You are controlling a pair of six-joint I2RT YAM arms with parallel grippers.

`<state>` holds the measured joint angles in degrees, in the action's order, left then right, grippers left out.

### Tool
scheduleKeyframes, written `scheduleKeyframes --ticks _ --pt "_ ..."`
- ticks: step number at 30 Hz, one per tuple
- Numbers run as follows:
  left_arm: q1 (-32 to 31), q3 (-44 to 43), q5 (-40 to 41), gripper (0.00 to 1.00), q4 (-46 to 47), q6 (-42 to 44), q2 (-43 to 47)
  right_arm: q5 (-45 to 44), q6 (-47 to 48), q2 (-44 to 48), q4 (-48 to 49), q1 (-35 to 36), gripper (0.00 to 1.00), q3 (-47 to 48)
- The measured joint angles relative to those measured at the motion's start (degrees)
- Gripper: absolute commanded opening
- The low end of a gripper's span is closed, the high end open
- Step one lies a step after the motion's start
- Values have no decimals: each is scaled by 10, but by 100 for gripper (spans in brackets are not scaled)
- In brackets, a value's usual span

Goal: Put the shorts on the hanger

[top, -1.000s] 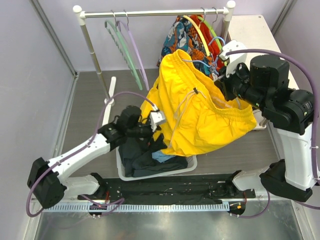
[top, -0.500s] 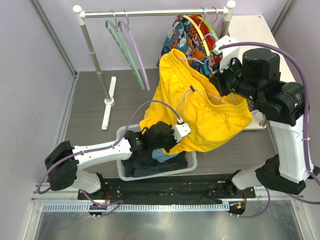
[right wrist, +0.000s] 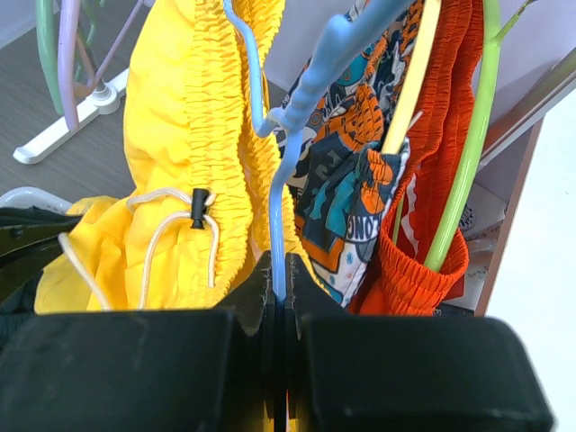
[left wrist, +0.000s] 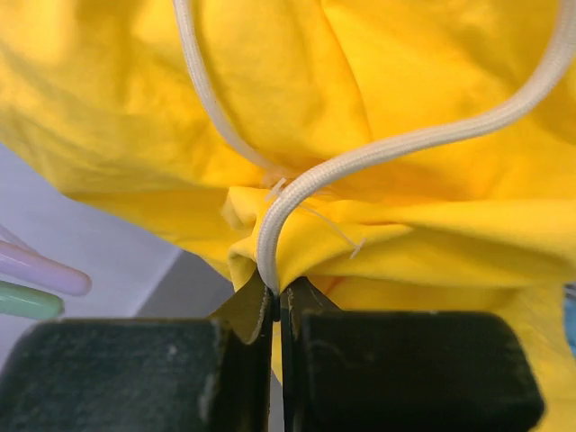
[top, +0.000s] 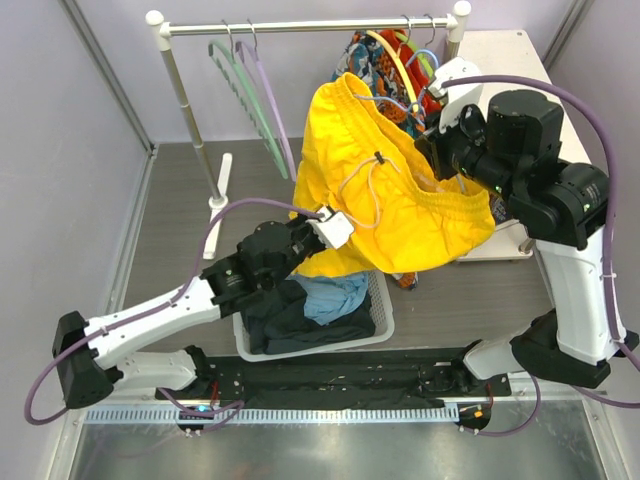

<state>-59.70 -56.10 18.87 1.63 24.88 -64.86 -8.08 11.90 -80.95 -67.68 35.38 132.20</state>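
The bright yellow shorts (top: 400,200) hang in the air over the basket, draped on the light-blue hanger (right wrist: 277,225), whose wire runs along the gathered waistband (right wrist: 211,108). My right gripper (right wrist: 279,286) is shut on the hanger's thin blue wire, up by the rack's right end (top: 440,130). At the shorts' lower left edge, my left gripper (top: 335,228) is shut, pinching a fold of yellow fabric (left wrist: 297,243) together with the white drawstring (left wrist: 270,243). The drawstring (left wrist: 432,135) loops up across the cloth.
A white laundry basket (top: 386,318) with dark and blue clothes sits under the shorts. The rack's rail (top: 300,27) carries a mint-green hanger (top: 238,90) and a lilac hanger (top: 272,105). Orange-and-teal patterned shorts (right wrist: 360,180) and a red-orange garment (right wrist: 432,225) hang at the right.
The left gripper went from open beside the shorts, dipped to their lower edge, closed on fabric and drawstring, and rose. The right arm lifted the hanger and shorts slightly toward the rack.
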Motion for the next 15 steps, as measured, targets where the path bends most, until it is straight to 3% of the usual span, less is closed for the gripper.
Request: scheduleKeyframes --ticks 8,15 --pt "76 0 54 0 146 165 -111 -13 -1 -24 57 0 1 -19" --pt "87 31 77 0 282 251 -175 -22 0 -63 97 0 1 -21"
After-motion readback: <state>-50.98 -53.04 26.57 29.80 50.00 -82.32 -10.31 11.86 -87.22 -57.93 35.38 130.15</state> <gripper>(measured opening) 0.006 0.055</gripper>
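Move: The free stretch of rail left of the yellow hanger lies some 22 cm ahead of the right hand, 7 cm left and 7 cm above. The yellow hanger is about 13 cm straight ahead, level in height; the lilac hanger is level with it but some 20 cm to the hand's left. From the left hand the same bit of rail is roughly 23 cm ahead, 10 cm right and 25 cm up, the lilac hanger 14 cm ahead, 3 cm left and 15 cm up. Forward with both hands, taking the shorts towards the rail: the left goes about 10 cm, sinking slightly, still pinching yellow cloth beside the white cord, while its wrist rolls left side up, tips its fingers upward and turns counter-clockwise. The right keeps its grip on the blue hanger inside the waistband and moves some 6 cm forward and left, hardly turning. ##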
